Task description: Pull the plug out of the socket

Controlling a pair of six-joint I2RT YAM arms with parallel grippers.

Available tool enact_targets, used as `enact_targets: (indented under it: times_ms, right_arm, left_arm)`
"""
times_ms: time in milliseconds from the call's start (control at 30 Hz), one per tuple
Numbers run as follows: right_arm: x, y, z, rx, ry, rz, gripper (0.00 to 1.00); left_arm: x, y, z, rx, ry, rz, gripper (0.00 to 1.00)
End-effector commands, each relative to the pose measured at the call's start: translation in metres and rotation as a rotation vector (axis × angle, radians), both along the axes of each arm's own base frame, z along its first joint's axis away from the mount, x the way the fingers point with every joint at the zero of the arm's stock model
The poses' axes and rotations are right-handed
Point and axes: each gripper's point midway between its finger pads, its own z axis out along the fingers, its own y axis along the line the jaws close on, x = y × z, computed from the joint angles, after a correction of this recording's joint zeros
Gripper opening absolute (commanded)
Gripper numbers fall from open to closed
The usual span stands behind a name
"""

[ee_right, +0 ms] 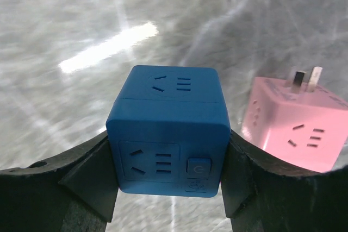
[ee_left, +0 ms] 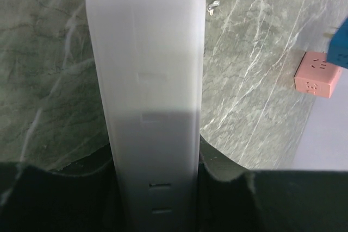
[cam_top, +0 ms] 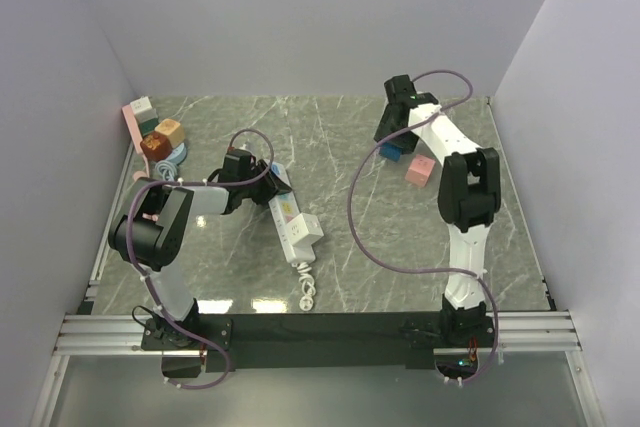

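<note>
The socket (cam_top: 291,224), a long white power strip with pastel panels, lies on the marble table left of centre. My left gripper (cam_top: 262,179) is shut on its far end. In the left wrist view the white strip (ee_left: 147,80) fills the gap between the dark fingers (ee_left: 244,194) of the left gripper (ee_left: 157,188). The plug, a blue cube adaptor (ee_right: 168,129), is clamped in my right gripper (ee_right: 168,164). It is at the back right (cam_top: 392,150), well apart from the strip. Whether it rests on the table I cannot tell.
A pink cube adaptor (ee_right: 293,126) with its prongs sideways sits just right of the blue one (cam_top: 419,169). The strip's bundled white cord (cam_top: 306,287) lies near the front edge. Several coloured cubes (cam_top: 160,132) are piled at the back left corner. Walls enclose the table.
</note>
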Motion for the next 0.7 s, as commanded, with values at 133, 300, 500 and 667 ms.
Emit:
enact_targets:
  times_ms: [133,300,500,667]
  right_arm:
    - [-0.006,-0.022,0.004,-0.119,0.04,-0.065,0.32]
    - [-0.011,-0.027,0.034,-0.114,-0.019,-0.052,0.93]
    - [-0.036,0.001,0.069,0.046,-0.088,0.074,0.95]
    - [-0.093,0.093,0.094,0.344,-0.189,0.466,0.97]
  left_arm:
    - [0.017,-0.002,0.037,0.0,-0.104,-0.003,0.01]
    - [0.017,-0.001,0.038,0.002,-0.105,0.003,0.01]
    - [0.017,-0.001,0.035,0.006,-0.101,0.001,0.01]
    - [0.02,-0.004,0.036,-0.008,-0.1,-0.006,0.01]
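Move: The right hand holds the blue plug pinched between its fingers; the bare table spot it is headed for lies about 7 cm below and some 2 cm back. The pink plug stands about 8 cm to that hand's right, 3 cm back and 5 cm lower, while the white plug still on the socket strip is some 21 cm to its left and 19 cm back. From the left hand, that table spot is roughly 29 cm right and 8 cm ahead. The right hand lowers the blue plug about 3 cm, drifting slightly back and to the right, and opens its fingers wide to let go of it beside the pink plug. It then climbs about 10 cm, pulling back and a little left from the blue plug towards the strip with a slight counter-clockwise turn, while the left hand stays put, keeping its grip on the strip's far end. ##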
